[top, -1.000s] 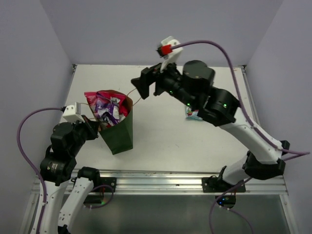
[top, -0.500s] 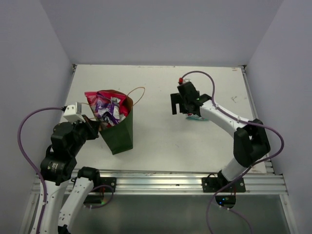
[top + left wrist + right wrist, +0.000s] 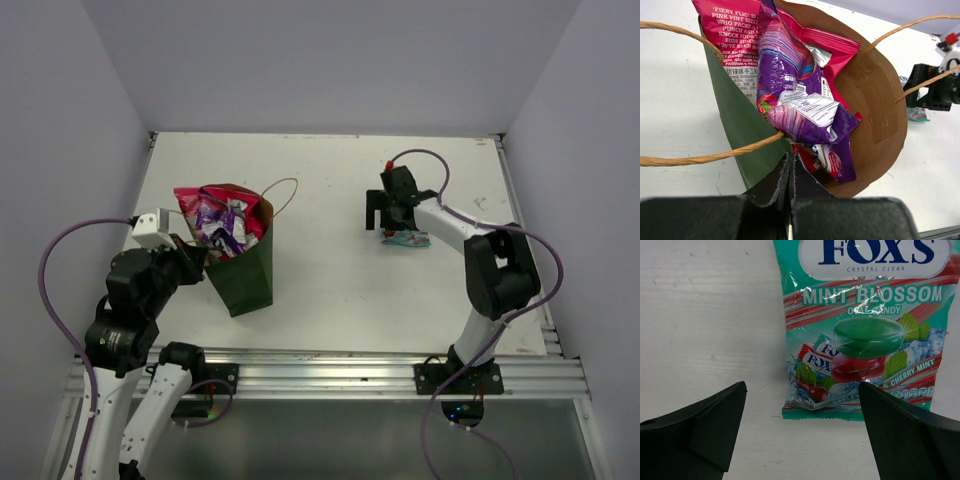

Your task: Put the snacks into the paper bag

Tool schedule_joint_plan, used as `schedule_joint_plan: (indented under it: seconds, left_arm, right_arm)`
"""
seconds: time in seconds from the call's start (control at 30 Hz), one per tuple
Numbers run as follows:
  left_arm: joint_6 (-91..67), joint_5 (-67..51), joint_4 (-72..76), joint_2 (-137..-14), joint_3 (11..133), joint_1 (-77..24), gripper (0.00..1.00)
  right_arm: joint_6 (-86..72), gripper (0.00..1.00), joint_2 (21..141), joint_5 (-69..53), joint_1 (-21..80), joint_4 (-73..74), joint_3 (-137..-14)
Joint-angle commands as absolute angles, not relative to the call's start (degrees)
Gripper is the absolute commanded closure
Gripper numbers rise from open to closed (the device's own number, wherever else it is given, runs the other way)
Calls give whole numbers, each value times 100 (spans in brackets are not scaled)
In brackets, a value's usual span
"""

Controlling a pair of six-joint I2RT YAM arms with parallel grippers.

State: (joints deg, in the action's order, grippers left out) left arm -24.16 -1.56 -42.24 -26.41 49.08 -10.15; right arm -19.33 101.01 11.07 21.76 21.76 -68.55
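The dark green paper bag (image 3: 243, 280) stands upright at the left, its brown inside (image 3: 875, 100) showing in the left wrist view. Inside it lean a red packet (image 3: 837, 47), a purple packet (image 3: 790, 80) and, lower down, one with red and white print (image 3: 826, 159). My left gripper (image 3: 791, 159) is shut on the bag's near rim (image 3: 765, 175). It shows again as the left gripper (image 3: 196, 262) in the top view. A teal mint packet (image 3: 865, 325) lies flat on the table, the same teal packet (image 3: 409, 239) at the right. My right gripper (image 3: 802, 425) hangs open just over its lower edge; from above, the right gripper (image 3: 386, 220) sits beside it.
Thin tan loop handles (image 3: 700, 159) arch out from the bag's mouth, one handle (image 3: 283, 192) reaching toward the table's middle. White tabletop (image 3: 330, 270) lies between the bag and the teal packet. The table's right edge (image 3: 520, 220) runs close to the right arm.
My right arm has swung away from above the bag, rightward and down to the teal packet, its jaws spreading wider. The left gripper and the bag have not moved.
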Motion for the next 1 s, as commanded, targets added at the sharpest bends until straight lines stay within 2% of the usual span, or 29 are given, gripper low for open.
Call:
schedule_joint_plan:
  seconds: [0.0,0.23,0.3,0.33,0.37,0.43,0.47,0.53,0.57,0.73,0.77,0.97]
  left_arm:
    - [-2250,-202,-4306,-2751,4869,-1011,100]
    - [-2232,-237,-4272,-2786,4852,-1011,100]
    - [-2241,-237,-4263,-2786,4852,-1019,100]
    - [-2233,-237,-4263,-2777,4852,-1011,100]
    - [-2241,-229,-4263,-2777,4852,-1011,100]
    - [-2232,-237,-4271,-2777,4852,-1011,100]
    - [-2232,-229,-4280,-2777,4860,-1011,100]
    - [-2215,-229,-4280,-2760,4860,-1011,100]
    - [-2215,-211,-4289,-2768,4869,-1011,100]
    - [-2206,-237,-4272,-2768,4852,-1011,100]
    - [-2206,-237,-4280,-2769,4852,-1011,100]
    - [-2224,-307,-4201,-2769,4790,-1011,100]
  right_arm:
    - [-1820,2,10353,1362,2127,2030,-7031]
    - [-1749,3,10652,1757,2118,1942,-7040]
    - [-1732,8,10731,1784,2118,1951,-7058]
    - [-1731,12,10801,1784,2118,1951,-7058]
    - [-1731,25,10845,1784,2118,1951,-7058]
    - [-1740,39,10898,1784,2118,1969,-7049]
    - [-1740,53,10925,1775,2118,1969,-7040]
    - [-1758,67,10907,1749,2109,1969,-6979]
    - [-1758,79,10890,1749,2109,1960,-6952]
    - [-1670,93,10460,1661,2118,2039,-6855]
    - [-1635,100,10328,1592,2127,2083,-6864]
    - [-1494,100,8685,371,2433,1978,-7432]
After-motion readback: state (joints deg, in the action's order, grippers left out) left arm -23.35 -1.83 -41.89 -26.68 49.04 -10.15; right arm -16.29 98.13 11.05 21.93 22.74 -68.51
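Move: The teal candy bag lies flat below the open right gripper, its middle about 4 cm farther out, 5 cm to the right and 5 cm down, so that its near left corner sits almost under the fingers. The paper bag stands some 36 cm to the left of the right hand and 14 cm nearer the base, its middle roughly 8 cm higher. From the left hand, the candy bag is about 22 cm ahead, 43 cm right and 24 cm down. Sink the open right gripper about 3.5 cm onto the near left part of the candy bag, easing some 2.5 cm to the right over it with a slight sideways tip of the wrist. Close the fingers to pinch the wrapper there, then lift about 5 cm, quickening and drifting back left by about 2 cm. ##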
